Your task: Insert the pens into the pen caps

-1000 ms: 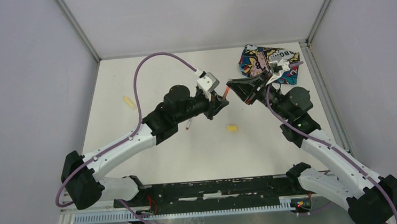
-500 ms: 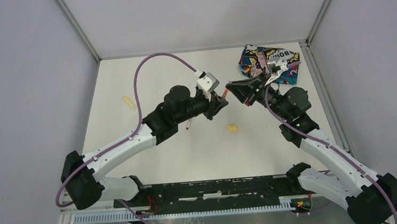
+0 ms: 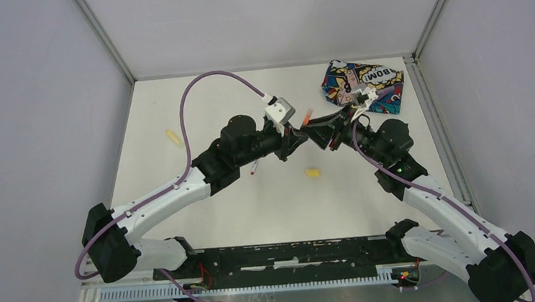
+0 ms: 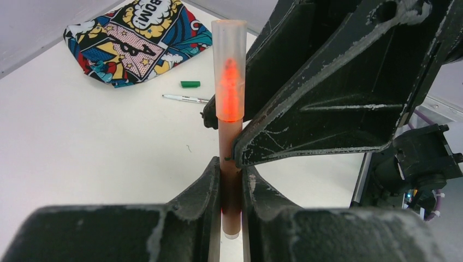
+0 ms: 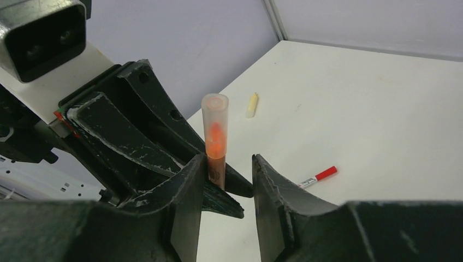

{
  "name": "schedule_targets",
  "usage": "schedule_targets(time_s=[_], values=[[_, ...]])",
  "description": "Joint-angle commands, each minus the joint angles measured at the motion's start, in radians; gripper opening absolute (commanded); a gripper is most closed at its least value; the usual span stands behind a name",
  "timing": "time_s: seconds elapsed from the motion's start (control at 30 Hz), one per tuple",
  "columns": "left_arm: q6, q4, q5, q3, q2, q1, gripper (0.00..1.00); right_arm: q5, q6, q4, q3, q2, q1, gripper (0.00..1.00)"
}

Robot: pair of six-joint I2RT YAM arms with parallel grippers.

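My left gripper [image 4: 231,170] is shut on the orange pen [image 4: 230,136], which stands upright between its jaws. A translucent orange pen cap [image 4: 229,71] sits over the pen's tip. My right gripper [image 5: 227,161] is open around the same pen [image 5: 217,169], just below the cap [image 5: 214,128]. One of its fingers is close beside the barrel and the other stands clear. In the top view both grippers [image 3: 298,135] [image 3: 315,128] meet at mid-table, with the pen [image 3: 307,117] poking up between them.
A comic-print pouch [image 3: 364,82] lies at the back right, with a green cap [image 4: 190,84] and a whitish pen [image 4: 185,98] beside it. A red-ended pen [image 5: 318,177] lies under the left arm. A yellow pen [image 3: 173,137] lies at the left and a yellow cap [image 3: 312,173] mid-table.
My right gripper has opened its jaws off the capped orange pen and shifted slightly down and toward me. The left gripper has kept still, holding the pen.
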Motion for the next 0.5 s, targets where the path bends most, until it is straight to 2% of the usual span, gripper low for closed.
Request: schedule_targets(time_s=[0.0,0.13,0.23,0.47], values=[[0.078,0.046,-0.003,0.012,-0.024,-0.005,0.02,0.02,-0.085,-0.069,0.055,-0.034,0.001,0.46],[0.078,0.046,-0.004,0.012,-0.026,-0.004,0.02,0.086,-0.145,-0.143,0.093,-0.058,0.0,0.58],[0.078,0.046,-0.005,0.012,-0.026,-0.005,0.02,0.136,-0.156,-0.152,0.109,-0.078,0.0,0.63],[0.078,0.046,0.001,0.012,-0.026,-0.004,0.02,0.204,-0.094,-0.052,0.131,-0.077,0.0,0.67]])
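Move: The cap on the orange pen is about 1 cm ahead of the right hand, 1 cm to its left and 2 cm above, while the right fingers stand around the pen body just below it. For the left hand, which holds the pen, the same cap is some 5 cm above and about 1 cm ahead. On the table some 30 cm below the right hand, the red-capped pen lies about 14 cm left and 3 cm ahead, the yellow block roughly 3 cm right and 2 cm back. Up and to its right, the right hand backs off from the pen body after a slight initial dip, rising about 3.5 cm net until its fingers are level with the cap's top. The fingers spread from part open to much wider as the hand swings some 10 degrees clockwise. The left hand stays still and keeps its pinch on the pen. ##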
